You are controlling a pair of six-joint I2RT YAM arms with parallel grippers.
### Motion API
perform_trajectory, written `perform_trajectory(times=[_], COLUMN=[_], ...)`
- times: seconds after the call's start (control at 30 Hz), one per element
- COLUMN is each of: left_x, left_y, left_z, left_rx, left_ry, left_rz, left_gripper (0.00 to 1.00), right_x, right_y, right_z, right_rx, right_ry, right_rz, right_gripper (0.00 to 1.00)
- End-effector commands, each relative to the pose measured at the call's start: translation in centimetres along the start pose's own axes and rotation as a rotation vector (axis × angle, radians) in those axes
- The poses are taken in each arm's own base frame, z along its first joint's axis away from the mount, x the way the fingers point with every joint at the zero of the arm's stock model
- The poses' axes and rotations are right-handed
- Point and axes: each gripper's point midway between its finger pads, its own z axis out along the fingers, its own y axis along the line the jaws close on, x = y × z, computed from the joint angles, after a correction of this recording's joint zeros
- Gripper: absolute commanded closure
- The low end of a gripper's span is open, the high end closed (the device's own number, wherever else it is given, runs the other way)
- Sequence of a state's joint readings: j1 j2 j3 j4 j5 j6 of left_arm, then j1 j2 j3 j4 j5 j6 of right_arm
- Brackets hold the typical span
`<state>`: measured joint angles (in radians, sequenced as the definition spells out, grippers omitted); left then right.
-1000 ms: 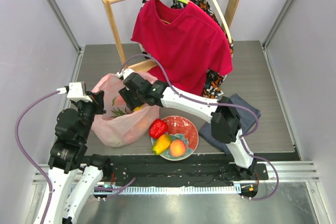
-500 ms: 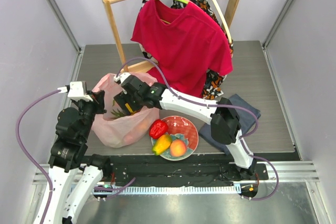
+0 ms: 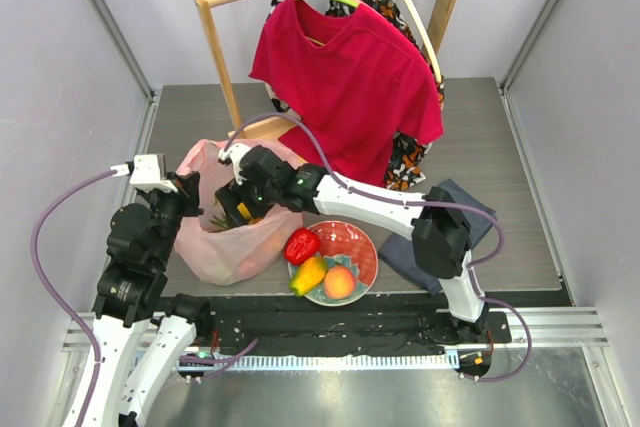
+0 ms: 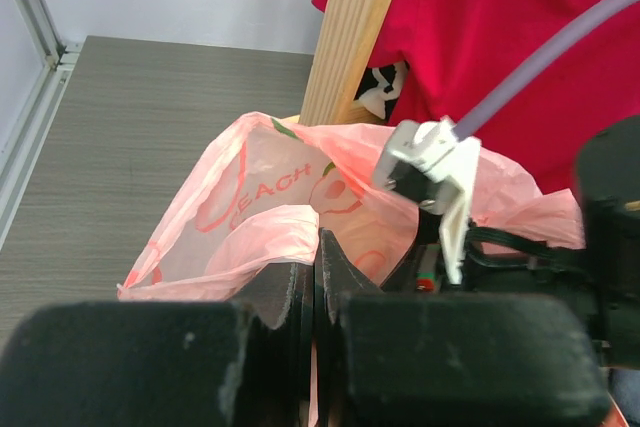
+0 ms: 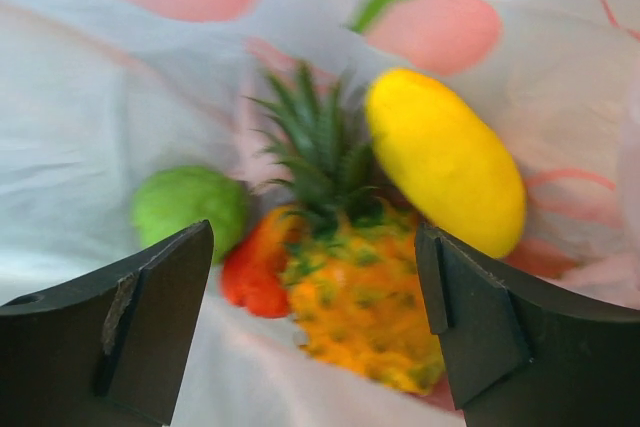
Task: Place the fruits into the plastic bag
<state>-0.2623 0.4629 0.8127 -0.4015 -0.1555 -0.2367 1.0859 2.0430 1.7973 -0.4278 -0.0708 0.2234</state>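
The pink plastic bag (image 3: 225, 247) stands open at the left of the table. My left gripper (image 4: 318, 247) is shut on the bag's left rim and holds the mouth up. My right gripper (image 5: 312, 247) reaches down into the bag (image 5: 120, 77), jaws wide open, gripping nothing. Below it on the bag's floor lie a pineapple (image 5: 360, 297), a yellow mango (image 5: 445, 162), a green fruit (image 5: 190, 207) and a red fruit (image 5: 255, 272). A red pepper (image 3: 301, 244), a yellow fruit (image 3: 309, 274) and a peach (image 3: 339, 282) sit on the red plate (image 3: 362, 242).
A wooden rack (image 3: 215, 47) with a hanging red T-shirt (image 3: 350, 77) stands just behind the bag. A folded grey-blue cloth (image 3: 470, 209) lies right of the plate. The right arm's purple cable (image 4: 560, 57) crosses above the bag.
My right gripper has shifted leftward inside the bag and its jaws have spread wide; the pineapple now lies free beneath them. The left gripper has kept its hold.
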Motion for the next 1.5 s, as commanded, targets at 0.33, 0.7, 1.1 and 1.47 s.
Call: perform_trajectory(times=[0.33, 0.7, 1.1, 1.47], left_x=[-0.9, -1.0, -0.9, -0.5], left_y=[-0.8, -0.9, -0.6, -0.5], left_z=[0.3, 0.3, 0.2, 0.5], left_rx=[0.034, 0.036, 0.024, 0.016], left_ry=[-0.034, -0.037, -0.037, -0.016], left_rz=[-0.024, -0.029, -0.022, -0.016], left_gripper=[1.0, 1.0, 1.0, 1.0], right_x=[-7.6, -10.0, -7.0, 6.8], right_y=[10.3, 9.3, -1.8, -7.4], right_z=[-8.2, -16.9, -25.0, -21.4], right_rx=[-0.387, -0.319, 0.22, 0.356], right_ry=[-0.29, -0.496, -0.538, -0.222], right_rz=[-0.139, -0.18, 0.005, 0.231], right_gripper=[0.11, 0.1, 0.1, 0.11])
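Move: The red pepper in the bowl lies about 15 cm to the right of the right hand, 6 cm back and 11 cm below. From that hand, the long yellow fruit beside it is 17 cm right and 12 back, the peach 23 right and 13 back; the mango already in the bag is 3 ahead, 3 right and 6 below. From the left hand the pepper is some 20 cm right, 5 back and 27 below. Open right hand rises some 20 cm from the bag, swings about 20 right, dips towards the bowl. ##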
